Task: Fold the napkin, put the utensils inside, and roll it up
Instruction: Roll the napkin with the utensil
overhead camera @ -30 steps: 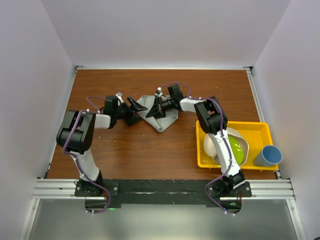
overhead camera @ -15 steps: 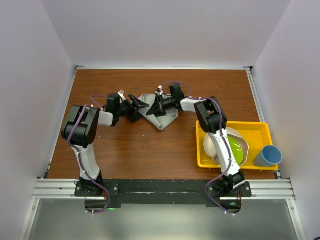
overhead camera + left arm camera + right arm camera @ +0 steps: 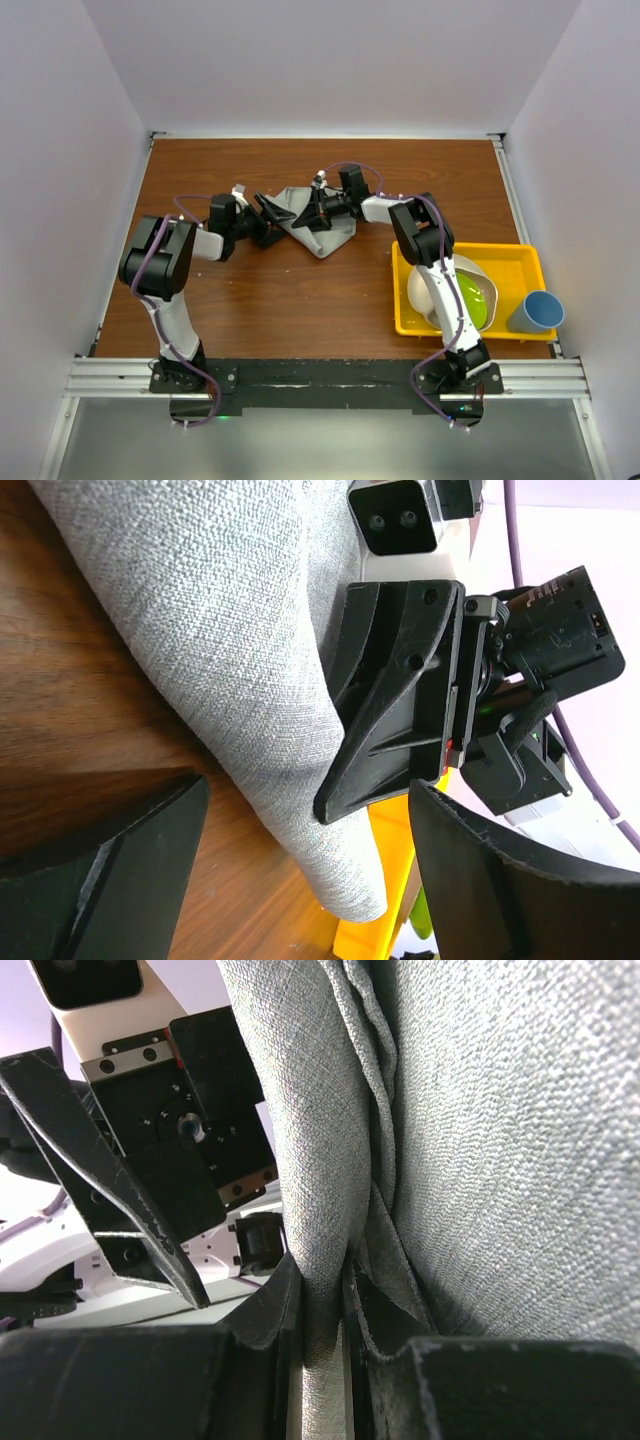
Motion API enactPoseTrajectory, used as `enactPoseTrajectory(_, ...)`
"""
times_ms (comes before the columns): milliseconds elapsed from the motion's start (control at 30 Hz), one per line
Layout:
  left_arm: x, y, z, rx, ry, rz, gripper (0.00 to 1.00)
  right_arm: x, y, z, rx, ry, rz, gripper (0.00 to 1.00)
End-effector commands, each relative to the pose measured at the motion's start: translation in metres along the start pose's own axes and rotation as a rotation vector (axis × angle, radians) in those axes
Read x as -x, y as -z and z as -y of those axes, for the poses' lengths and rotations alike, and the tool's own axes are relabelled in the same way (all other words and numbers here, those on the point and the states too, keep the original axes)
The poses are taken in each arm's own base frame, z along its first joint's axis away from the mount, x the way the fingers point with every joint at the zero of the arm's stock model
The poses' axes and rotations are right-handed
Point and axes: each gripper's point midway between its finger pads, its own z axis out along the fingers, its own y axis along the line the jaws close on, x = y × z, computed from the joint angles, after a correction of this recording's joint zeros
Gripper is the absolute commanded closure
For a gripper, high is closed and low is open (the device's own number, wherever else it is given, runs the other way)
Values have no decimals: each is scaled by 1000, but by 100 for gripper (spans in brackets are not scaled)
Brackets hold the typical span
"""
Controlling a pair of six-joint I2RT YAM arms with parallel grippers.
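Observation:
The light grey napkin [image 3: 328, 228] lies bunched in a rough triangle at the back middle of the table. My right gripper [image 3: 304, 219] is shut on a raised fold of its left part, and the right wrist view shows the cloth [image 3: 500, 1110] pinched between both pads [image 3: 322, 1300]. Just left of the napkin, my left gripper [image 3: 274, 222] stands open. In the left wrist view its fingers [image 3: 100, 880] flank the napkin's lower corner [image 3: 340, 880] without touching it. The right gripper's fingers [image 3: 400, 700] press on the cloth there. The utensils are out of view.
A yellow tray [image 3: 520, 255] at the right holds a white bowl [image 3: 428, 290] and a green dish [image 3: 472, 300]. A blue cup [image 3: 537, 312] stands in it. White walls close in the wooden table [image 3: 300, 290] on three sides.
My left gripper barely moved at the napkin's left edge, staying open. The right gripper kept its grip on the fold without moving.

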Motion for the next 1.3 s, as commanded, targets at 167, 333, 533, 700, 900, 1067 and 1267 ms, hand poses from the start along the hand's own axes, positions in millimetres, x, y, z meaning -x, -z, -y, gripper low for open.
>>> enactPoseTrajectory(167,0,-15,-67,168,60,25,16,-7,7,-24,41,-17,-21,100)
enactPoseTrajectory(333,-1,-18,-77,176,93,43,20,-6,7,-29,53,-11,-19,100)
enactPoseTrajectory(533,3,-17,-81,188,94,78,28,-8,7,-24,52,-24,-25,100)
enactPoseTrajectory(700,10,-20,-81,154,114,123,34,-10,8,-22,51,-32,-25,100)
enactPoseTrajectory(900,14,-25,-76,139,116,133,57,-13,7,-19,49,-40,-33,100)
enactPoseTrajectory(1067,12,-27,-80,150,125,118,87,-10,8,-16,46,-42,-29,100)
enactPoseTrajectory(1267,7,-25,-81,171,128,83,100,1,6,-16,-45,11,-26,92)
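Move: The rolled edge of the napkin, where the left fingers will shut, lies about 3 cm ahead of the open left gripper, barely 1 cm right and 2 cm below. The right gripper's fingertips hold that roll some 5 cm to the left hand's right and 1 cm back; the folded napkin body is centred about 10 cm right, level. From the right hand, the spot for the left fingers lies 4 cm left, 4 cm ahead and slightly lower. The left fingers close from wide open to pinch the rolled napkin edge beside the right gripper. The left hand first eases forward nearly 3 cm over the roll, then sinks about 2 cm as the fingers shut, turning slightly counter-clockwise. The right hand stays in place and keeps its pinch on the roll. ##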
